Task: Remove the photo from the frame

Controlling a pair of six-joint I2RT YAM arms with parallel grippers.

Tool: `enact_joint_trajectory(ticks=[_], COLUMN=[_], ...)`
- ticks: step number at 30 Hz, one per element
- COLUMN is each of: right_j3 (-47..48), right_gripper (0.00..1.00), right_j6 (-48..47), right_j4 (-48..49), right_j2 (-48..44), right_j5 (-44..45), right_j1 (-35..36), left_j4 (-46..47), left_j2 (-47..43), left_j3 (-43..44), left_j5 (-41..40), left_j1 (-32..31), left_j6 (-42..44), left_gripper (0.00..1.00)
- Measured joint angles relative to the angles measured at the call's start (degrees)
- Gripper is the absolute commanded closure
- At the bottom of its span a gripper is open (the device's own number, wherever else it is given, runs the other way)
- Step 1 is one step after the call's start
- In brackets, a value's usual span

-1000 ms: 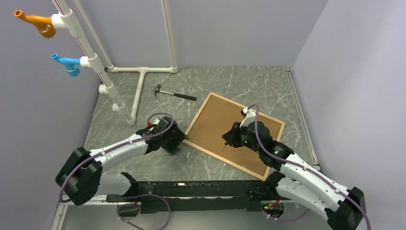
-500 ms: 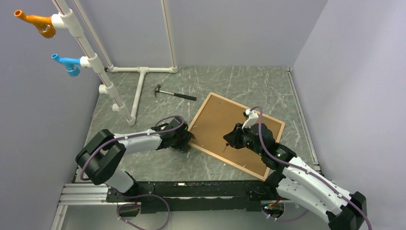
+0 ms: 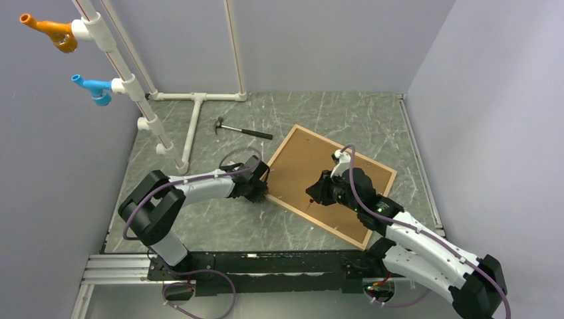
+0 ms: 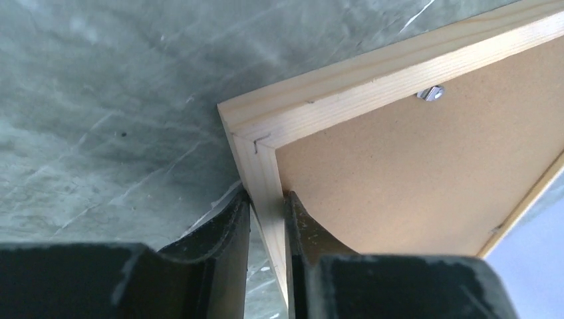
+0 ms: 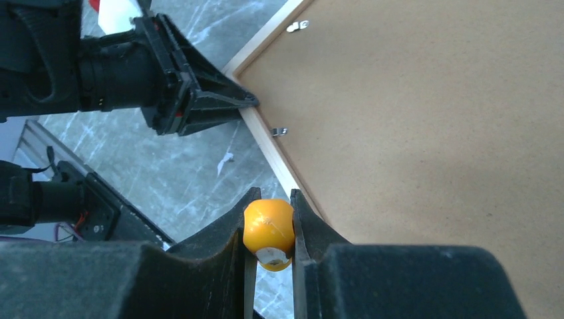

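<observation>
The light wooden frame [image 3: 312,136] lies face down on the table, right of centre. The photo's brown back [image 3: 299,166] fills it; the printed side is hidden. My left gripper [image 3: 263,186] is at the frame's left corner. In the left wrist view the left gripper [image 4: 266,196] is shut on the wooden border [image 4: 256,166], one finger outside and one on the brown back [image 4: 412,173]. My right gripper [image 5: 273,193] hovers over the frame's near-left edge [image 5: 266,149], shut on a tool's round orange handle [image 5: 268,226]. The tool's thin tip [image 3: 310,203] points down.
Small metal clips [image 5: 279,131] [image 4: 431,93] sit along the frame's inner edge. A hammer [image 3: 243,129] lies behind the frame. A white pipe structure [image 3: 193,119] stands at the back left, carrying an orange fitting [image 3: 50,30] and a blue fitting [image 3: 93,86]. Walls close in left, back and right.
The left arm has stretched right to the frame's left corner, and its jaws have closed onto the wooden border. The right arm, still holding the orange-handled tool, has barely moved.
</observation>
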Motion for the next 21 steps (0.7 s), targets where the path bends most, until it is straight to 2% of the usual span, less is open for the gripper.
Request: enact_joint_trajectory(ticks=[4,6,13,21], right_j3=[0.48,1.09,3.78,9.9], right_gripper=[1.0,1.0,1.0,1.0], right_j6=[0.24,0.22,-0.46,-1.16], right_j4=[4.04,5.46,11.58,19.04], right_j2=[4.83,8.26,17.84,30.05], right_j5=[-2.99,-4.28,-6.86,-10.78], right_j1=[-0.59,-0.79,-3.04,-6.08], left_j4=[-3.67,-3.85,-0.2,3.41], left_j2=[1.92,1.97,3.17,11.19], left_j3=[3.76,4.15,5.25,14.08], left_j5=[-3.54,-4.96,-3.93,1.57], left_j1=[0.79,1.92,8.0,12.48], left_j6=[5.31,9.64,26.12,43.5], left_gripper=[0.89,1.0,1.0,1.0])
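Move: Holding the frame's near rail, the left hand has the photo frame's left corner some 3 cm to its left and 2 cm ahead; the hammer lies about 22 cm ahead, 8 cm left, and the frame's middle 3 cm ahead, 21 cm right. From the right hand, which holds the screwdriver, the near-rail clip is roughly 4 cm ahead, 10 cm left and 12 cm below; the left-rail clip is 11 cm ahead, 12 cm left, as far below. Dragging the frame by its near rail in a kept pinch, the left hand goes about 10 cm forward, bearing left at first and then a little back right, towards the hammer, level all the way, while swinging some 25 degrees clockwise and rolling its left side up. The right hand keeps the screwdriver and travels over the backing board forward and left, about 9 cm, sinking slightly and closing in on the near-rail clip. ##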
